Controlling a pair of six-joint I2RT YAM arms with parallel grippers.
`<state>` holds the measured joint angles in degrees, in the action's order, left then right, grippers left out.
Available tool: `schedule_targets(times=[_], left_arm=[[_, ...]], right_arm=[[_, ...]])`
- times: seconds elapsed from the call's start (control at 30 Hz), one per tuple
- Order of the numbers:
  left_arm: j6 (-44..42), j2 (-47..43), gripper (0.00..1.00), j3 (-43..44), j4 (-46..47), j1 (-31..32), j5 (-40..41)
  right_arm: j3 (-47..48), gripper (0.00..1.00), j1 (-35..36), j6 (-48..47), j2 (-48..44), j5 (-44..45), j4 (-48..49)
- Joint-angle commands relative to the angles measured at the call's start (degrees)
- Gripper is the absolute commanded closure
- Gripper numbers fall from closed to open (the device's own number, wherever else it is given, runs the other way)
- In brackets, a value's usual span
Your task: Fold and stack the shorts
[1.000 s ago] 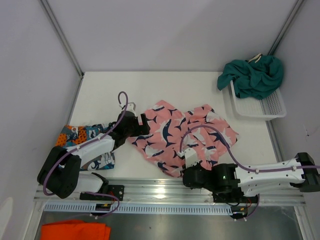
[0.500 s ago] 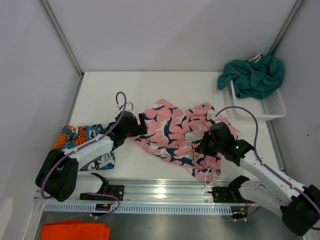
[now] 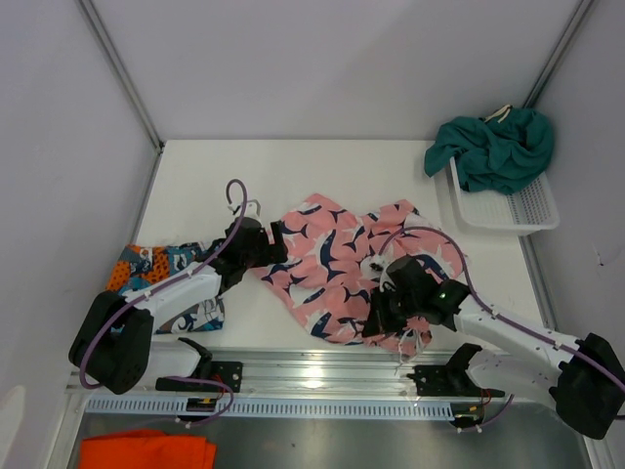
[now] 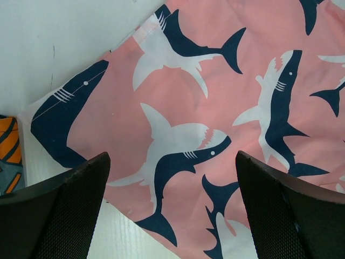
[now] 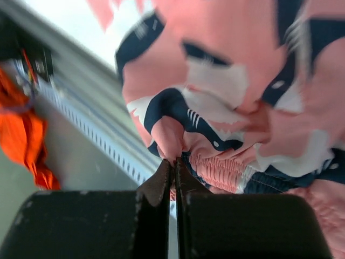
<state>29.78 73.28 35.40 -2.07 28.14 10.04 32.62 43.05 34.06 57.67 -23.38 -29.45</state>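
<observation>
The pink shark shorts [image 3: 327,264] lie spread in the middle of the table, their right side bunched up. My left gripper [image 3: 279,244] hovers open over their left leg, with the fabric [image 4: 178,108] flat between the wide fingers [image 4: 59,216]. My right gripper [image 5: 175,162] is shut on a fold of the pink shorts [image 5: 226,81] beside the elastic waistband, near the table's front edge [image 3: 376,318]. The graphic print shorts [image 3: 156,266] lie at the left, partly under my left arm. The teal shorts [image 3: 498,147] are heaped on the basket.
The white mesh basket [image 3: 508,210] stands at the back right. An orange cloth [image 3: 146,451] lies below the table's front rail [image 3: 312,376], also visible in the right wrist view [image 5: 27,135]. Grey walls close in the table on three sides.
My right arm swung up and right with the pink shorts' edge, then came back left toward the front edge, bunching the shorts' right side. The left arm has stayed still.
</observation>
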Motion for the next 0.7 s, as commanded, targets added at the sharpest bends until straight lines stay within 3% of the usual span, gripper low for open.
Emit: schedule_targets(times=[0.0, 0.17, 0.2, 0.23, 0.3, 0.5, 0.67], left_arm=[[-0.86, -1.21, 0.01, 1.78, 1.45, -0.28, -0.81], [-1.04, -1.29, 0.01, 1.43, 1.71, -0.19, -0.64], [-1.04, -1.29, 0.01, 1.6, 1.63, -0.19, -0.64], [-1.13, -1.29, 0.01, 1.87, 1.63, -0.28, -0.64], [-1.13, -1.38, 0.01, 1.69, 1.63, -0.19, -0.64], [-1.13, -1.29, 0.01, 1.78, 1.63, -0.1, -0.73], [-1.3, -1.64, 0.01, 1.87, 1.63, 0.07, -0.55]], right_arm=[[-1.42, 1.0, 6.16, 1.35, -0.02, -1.42, 0.19], [-0.1, 0.91, 10.82, 2.06, 6.74, 8.51, -4.82], [0.16, 0.84, 11.87, 2.32, 7.54, 9.13, -5.0], [1.21, 0.66, 12.49, 3.19, 7.98, 12.36, -6.31], [2.7, 0.56, 13.29, 3.99, 8.86, 15.98, -8.24], [8.15, 0.51, 16.97, 5.13, 7.03, 22.22, -10.01], [13.77, 0.47, 24.26, 5.93, 4.21, 33.65, -14.49]])
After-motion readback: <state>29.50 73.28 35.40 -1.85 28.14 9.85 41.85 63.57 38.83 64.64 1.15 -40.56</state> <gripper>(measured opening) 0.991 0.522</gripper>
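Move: The right hand holds the near waist corner of the pink shorts shut in its fingers; the spot where this corner goes, at the table's front edge, lies about 4 cm back, 1 cm to the right and 7 cm below. The white drawstring is some 8 cm to the hand's right and 3 cm back; the spread shorts' middle is roughly 16 cm ahead and 3 cm left. From the idle left hand, that edge spot is about 24 cm back and 23 cm right, 6 cm below. Still pinching the waist corner, the right hand draws it back about 4 cm towards the front edge and sinks some 5 cm, its fingers tipping about 20 degrees more steeply down and opening to half on the way to let go of the cloth. It then turns upward, rising about 4 cm and easing forward a couple. ##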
